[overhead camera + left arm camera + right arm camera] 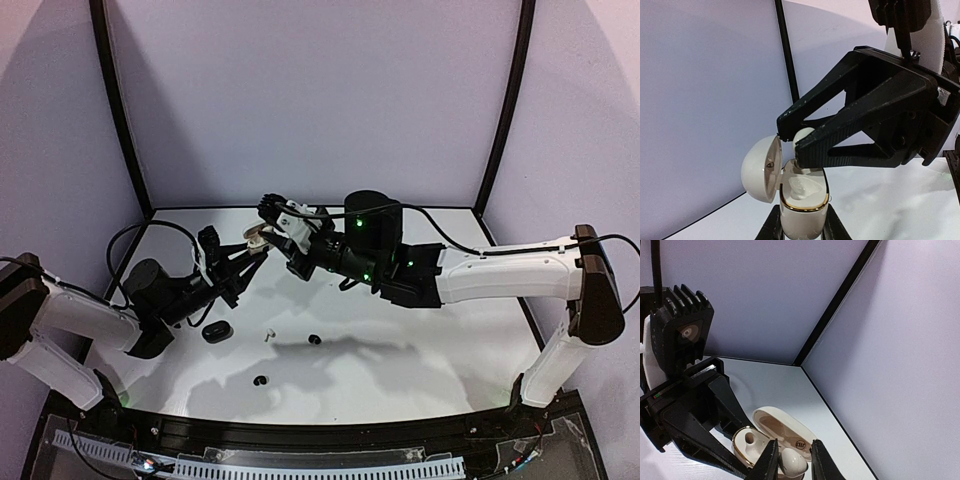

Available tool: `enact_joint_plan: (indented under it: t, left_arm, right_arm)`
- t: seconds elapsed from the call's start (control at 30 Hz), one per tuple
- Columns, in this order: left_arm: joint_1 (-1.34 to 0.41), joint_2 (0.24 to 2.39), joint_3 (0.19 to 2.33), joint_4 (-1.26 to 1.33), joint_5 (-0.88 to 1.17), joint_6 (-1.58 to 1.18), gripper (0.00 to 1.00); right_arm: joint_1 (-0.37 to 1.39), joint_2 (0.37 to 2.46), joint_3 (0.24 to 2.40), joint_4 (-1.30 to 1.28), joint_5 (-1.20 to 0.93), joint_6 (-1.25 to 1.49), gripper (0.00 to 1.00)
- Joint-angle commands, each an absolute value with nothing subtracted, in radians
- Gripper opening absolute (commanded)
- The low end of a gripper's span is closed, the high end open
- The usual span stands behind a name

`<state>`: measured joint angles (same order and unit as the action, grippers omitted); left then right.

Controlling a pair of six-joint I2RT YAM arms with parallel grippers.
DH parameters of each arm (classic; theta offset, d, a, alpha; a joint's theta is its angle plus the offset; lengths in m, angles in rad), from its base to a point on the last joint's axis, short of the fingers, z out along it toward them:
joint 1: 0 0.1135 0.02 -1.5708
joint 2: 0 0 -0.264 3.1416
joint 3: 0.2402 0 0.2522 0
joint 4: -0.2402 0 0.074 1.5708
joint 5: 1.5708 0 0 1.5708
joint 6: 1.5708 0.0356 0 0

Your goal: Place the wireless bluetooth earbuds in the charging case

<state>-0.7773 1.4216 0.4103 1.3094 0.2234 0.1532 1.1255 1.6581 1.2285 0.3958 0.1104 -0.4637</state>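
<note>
My left gripper (802,229) is shut on the base of the white, gold-rimmed charging case (804,210), held upright with its lid (761,169) swung open. A white earbud (792,466) sits at the case's far socket between the fingers of my right gripper (792,458), whose jaws stand slightly apart, with a thin gap on one side. The other socket (748,439) is empty. From above, both grippers (252,252) (268,238) meet at the case (256,234). Another white earbud (267,336) and two black earbuds (314,340) (261,380) lie on the table.
A closed black case (216,331) lies on the table just below the left arm. White walls with black corner posts (120,110) enclose the back and sides. The case is held above the table, left of the middle.
</note>
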Motion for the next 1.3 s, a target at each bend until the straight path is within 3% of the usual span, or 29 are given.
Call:
enact_joint_plan:
  t: [0.0,0.7,0.93,1.13,1.27]
  left_arm:
    - [-0.782,1.411,0.413,1.468,0.239,0.145,0.01]
    - [-0.782,1.405,0.407,1.464,0.222,0.117,0.01]
    - [-0.781,1.403,0.408,1.449,0.182,0.099,0.01]
    - [-0.781,1.392,0.412,1.407,0.111,0.077,0.01]
    - [-0.778,1.375,0.428,1.351,0.029,0.066,0.01]
  right_arm:
    - [1.131,1.667,1.239,0.403,0.128,-0.466,0.22]
    - [1.13,1.641,1.285,0.402,0.071,-0.428,0.34]
    - [1.12,1.566,1.304,0.481,0.065,-0.374,0.48]
    - [1.043,1.468,1.354,0.426,0.108,-0.099,0.6]
    - [0.92,1.462,1.451,0.097,0.211,0.284,0.64]
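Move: The white earbud already stands in the case's outer slot, right at the right fingertips, about 1 cm below the right hand point. The charging case's body lies 3 cm below that hand, 1 cm back and 1 cm left; its open lid is about 3 cm ahead and 2 cm left. The loose white earbud lies on the table, roughly 31 cm down, 5 cm back, 3 cm left. From the left hand, the earbud in the slot is some 2 cm ahead, 2 cm right and 3 cm up. Easing straight up by only a centimetre or two at first while its fingers spread, the right hand comes free of the earbud, then sweeps up and to its right, away from the case: about 14 cm up and 6 cm right in all, fingers opening wide and tipping up some 25 degrees. The left hand keeps its grip on the case, drifting about 1.5 cm forward and left at the very end. ##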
